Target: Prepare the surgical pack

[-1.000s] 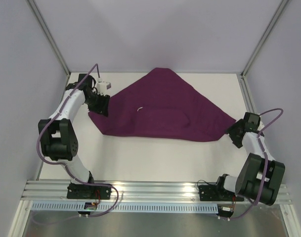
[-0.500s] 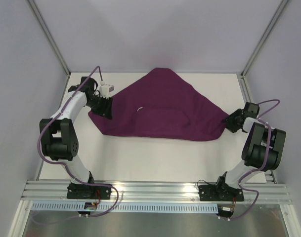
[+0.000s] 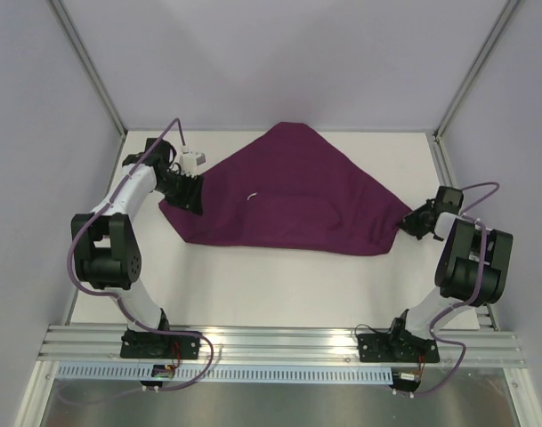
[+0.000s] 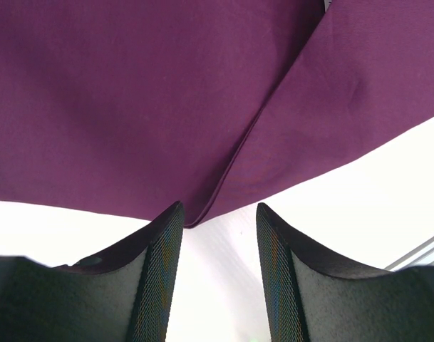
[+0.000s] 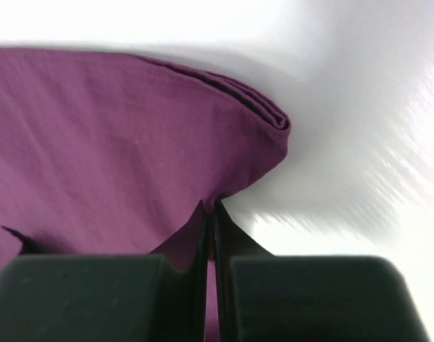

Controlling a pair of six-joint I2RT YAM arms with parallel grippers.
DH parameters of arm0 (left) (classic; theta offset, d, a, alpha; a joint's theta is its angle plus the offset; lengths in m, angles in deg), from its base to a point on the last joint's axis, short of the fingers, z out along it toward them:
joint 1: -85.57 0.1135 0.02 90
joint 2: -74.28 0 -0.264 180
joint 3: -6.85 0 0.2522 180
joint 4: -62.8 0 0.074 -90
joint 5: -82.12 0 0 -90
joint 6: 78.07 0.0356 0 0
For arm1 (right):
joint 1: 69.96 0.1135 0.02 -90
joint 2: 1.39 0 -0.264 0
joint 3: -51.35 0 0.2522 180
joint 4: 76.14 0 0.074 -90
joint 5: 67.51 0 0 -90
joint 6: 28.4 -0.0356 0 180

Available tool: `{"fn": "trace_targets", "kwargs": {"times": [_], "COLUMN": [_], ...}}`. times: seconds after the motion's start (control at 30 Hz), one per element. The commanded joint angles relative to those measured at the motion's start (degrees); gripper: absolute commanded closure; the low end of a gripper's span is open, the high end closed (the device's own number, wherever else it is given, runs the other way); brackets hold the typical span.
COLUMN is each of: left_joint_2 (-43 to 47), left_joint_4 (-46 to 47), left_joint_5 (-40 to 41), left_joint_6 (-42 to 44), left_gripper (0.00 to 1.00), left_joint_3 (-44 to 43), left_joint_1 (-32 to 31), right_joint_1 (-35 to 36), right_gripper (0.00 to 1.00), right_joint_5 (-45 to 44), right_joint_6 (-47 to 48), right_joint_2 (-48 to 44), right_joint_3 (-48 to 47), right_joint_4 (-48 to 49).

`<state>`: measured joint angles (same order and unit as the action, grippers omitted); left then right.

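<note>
The surgical pack shows only as a dark purple cloth [image 3: 293, 191] folded into a triangle on the white table, with a low bulge under its middle; whatever it covers is hidden. My left gripper [image 3: 183, 194] stands open above the cloth's left corner [image 4: 195, 217], and neither finger presses it. My right gripper [image 3: 406, 225] is shut on the cloth's right corner [image 5: 202, 178], with the fabric edge pinched between the fingers [image 5: 200, 235].
A small white block [image 3: 192, 158] sits on the left arm's wrist. Metal frame posts [image 3: 93, 76] and pale walls close in the table on three sides. A rail [image 3: 279, 342] runs along the near edge.
My right gripper moved in to the cloth's right corner and shut on it. The right arm reached farther in over the table. My left gripper shifted slightly over the left corner.
</note>
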<state>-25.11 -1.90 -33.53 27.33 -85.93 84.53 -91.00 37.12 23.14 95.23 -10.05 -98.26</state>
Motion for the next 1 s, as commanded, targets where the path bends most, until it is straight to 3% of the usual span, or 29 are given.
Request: {"fn": "trace_targets", "kwargs": {"times": [0.0, 0.07, 0.27, 0.5, 0.67, 0.97], "left_joint_2": [-0.36, -0.97, -1.59, -4.75, -8.43, -14.15], "left_joint_4": [0.23, -0.12, -0.92, -0.48, 0.75, 2.07], "left_joint_5": [-1.16, -0.98, -1.69, 0.34, 1.04, 2.71], "left_joint_6": [-0.02, -0.19, 0.42, 1.04, 0.42, -0.11], "left_gripper": [0.46, 0.47, 0.49, 0.49, 0.49, 0.49], "left_joint_3": [-1.40, -1.40, 1.67, 3.00, 1.34, -2.01], "left_joint_1": [-0.02, -0.02, -1.42, -5.81, -7.57, -10.03], "right_joint_1": [4.49, 8.10, 28.75, 50.44, 59.77, 66.21], "right_gripper": [0.99, 1.00, 0.99, 0.99, 0.99, 0.99], "right_joint_5": [-4.86, -10.20, -27.17, -33.53, -36.25, -36.69], "right_joint_6": [2.86, 4.09, 4.89, 2.51, 1.72, -1.18], "right_joint_2": [-6.17, -9.58, -15.67, -9.27, 0.40, 11.22], "right_joint_3": [-1.05, -2.89, -9.83, -21.51, -32.24, -42.62], "right_joint_4": [-4.37, -8.32, -14.31, -15.46, -15.81, -14.49]}}
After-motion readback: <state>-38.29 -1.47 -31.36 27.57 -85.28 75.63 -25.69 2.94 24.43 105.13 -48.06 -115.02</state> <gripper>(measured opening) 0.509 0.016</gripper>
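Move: The right hand already pinches the cloth's right corner. The white sliver at the left end of the covered tray lies about 44 cm to its left and 9 cm ahead; the tray's middle is some 31 cm left and 5 ahead. For the left hand, the fold edge on the cloth's left flap is about 9 cm below, 4 cm right and 2 back, with the flap's near corner about 4 cm left, 4 back and 10 below, and the sliver 14 cm right and 8 ahead. Sweeping fast to the left in an arc, the right hand keeps its pinch on the cloth corner and carries it about 38 cm across over the covered tray, rising some 15 cm and then starting to sink, turning roughly 45 degrees counter-clockwise. The left hand, fingers still half open, sinks about 8 cm and shifts right and slightly back towards the fold edge on the left flap; contact can't be made out. ##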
